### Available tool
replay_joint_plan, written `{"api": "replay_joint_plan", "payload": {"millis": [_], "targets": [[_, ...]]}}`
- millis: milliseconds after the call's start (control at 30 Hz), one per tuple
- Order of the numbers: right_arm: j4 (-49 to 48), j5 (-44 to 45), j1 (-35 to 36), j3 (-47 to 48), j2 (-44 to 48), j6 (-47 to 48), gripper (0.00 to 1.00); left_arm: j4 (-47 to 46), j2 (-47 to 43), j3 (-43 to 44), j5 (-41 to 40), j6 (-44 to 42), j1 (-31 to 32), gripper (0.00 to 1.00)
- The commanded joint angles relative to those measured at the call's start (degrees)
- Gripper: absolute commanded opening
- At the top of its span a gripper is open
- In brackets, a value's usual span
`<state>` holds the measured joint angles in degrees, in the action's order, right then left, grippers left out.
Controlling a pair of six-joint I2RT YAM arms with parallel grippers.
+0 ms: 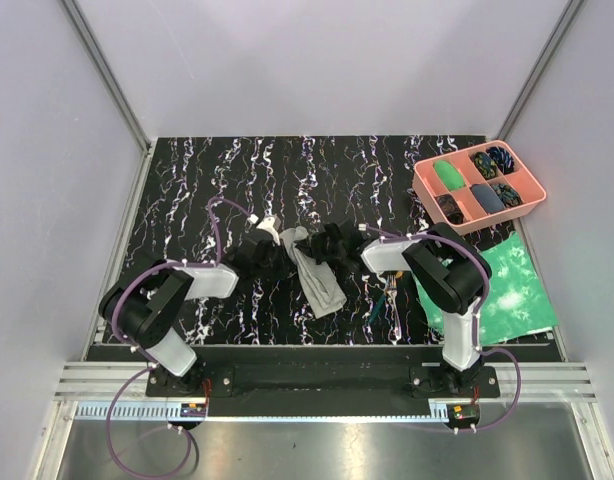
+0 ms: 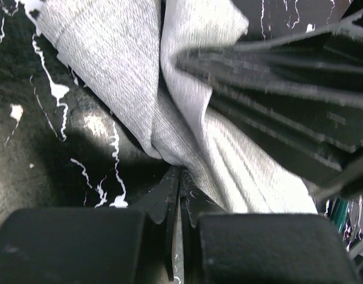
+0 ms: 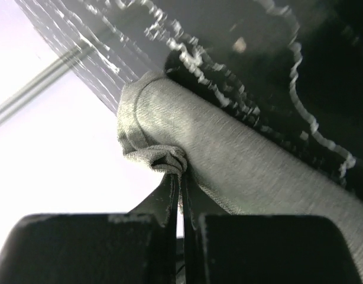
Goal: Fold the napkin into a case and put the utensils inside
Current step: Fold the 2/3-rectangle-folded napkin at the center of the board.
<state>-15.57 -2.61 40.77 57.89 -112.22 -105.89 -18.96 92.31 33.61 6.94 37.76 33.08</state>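
The grey napkin (image 1: 315, 278) lies bunched into a long narrow strip on the black marbled table, its upper end lifted between both grippers. My left gripper (image 1: 279, 250) is shut on a fold of the napkin (image 2: 187, 106), its tips pinching the cloth (image 2: 179, 170). From the right, my right gripper (image 1: 329, 246) is shut on a gathered corner of the napkin (image 3: 229, 160) at its tips (image 3: 182, 171). The right gripper's black fingers (image 2: 276, 77) fill the left wrist view's upper right. The utensils (image 1: 392, 296) lie under the right arm, a teal handle (image 2: 341, 213) showing.
A pink compartmented tray (image 1: 507, 210) holding several dark and green items stands at the back right. A green-and-white mottled sheet (image 1: 507, 290) lies at the right front, beside the right arm. Grey walls enclose the table (image 1: 237, 180) on three sides.
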Motion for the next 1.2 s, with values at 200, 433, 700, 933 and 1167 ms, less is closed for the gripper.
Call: {"api": "replay_joint_plan", "payload": {"millis": [200,433,700,933,1167], "targets": [[-10.26,4.37,1.24,-3.21,-2.91,-1.96,0.03,10.6,-7.4,-0.91,-0.17,-2.86,-1.79,0.16],[-13.7,1.4,1.24,-3.4,-0.55,6.03,0.27,13.69,-13.56,-0.03,2.46,-2.52,-3.02,0.26],[-2.27,-7.14,0.89,2.67,2.09,24.65,0.54,16.58,-15.32,2.25,2.47,-4.71,-7.24,0.27],[7.3,-9.23,-0.08,6.7,7.9,39.95,0.66,18.52,-15.67,4.89,2.46,-3.48,-8.29,0.27],[18.61,-17.06,-4.47,5.4,15.45,58.2,0.72,17.65,-14.36,6.3,7.03,-2.08,-8.3,0.33]]}}
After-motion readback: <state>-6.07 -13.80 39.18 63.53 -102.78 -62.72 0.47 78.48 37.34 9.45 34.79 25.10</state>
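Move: The napkin, folded to a narrow slanting strip, has its middle about 5 cm right of the left hand and 2 cm back, almost level in height. From the right hand, which still pinches its far end, that middle lies some 7 cm back, 2 cm right and 3 cm down. The teal utensil lies roughly 16 cm back and 17 cm right of the right hand, with the fork 4 cm farther right. The napkin's pinched far end is lowered slightly by the right hand and let go as its fingers open wide; that hand then climbs clear, drawing back a little, fingers tipping down and swinging some 30 degrees counter-clockwise. The left hand comes free of the napkin's left edge, withdrawing about 5 cm left and 5 cm up, its shut fingers parting slightly. ##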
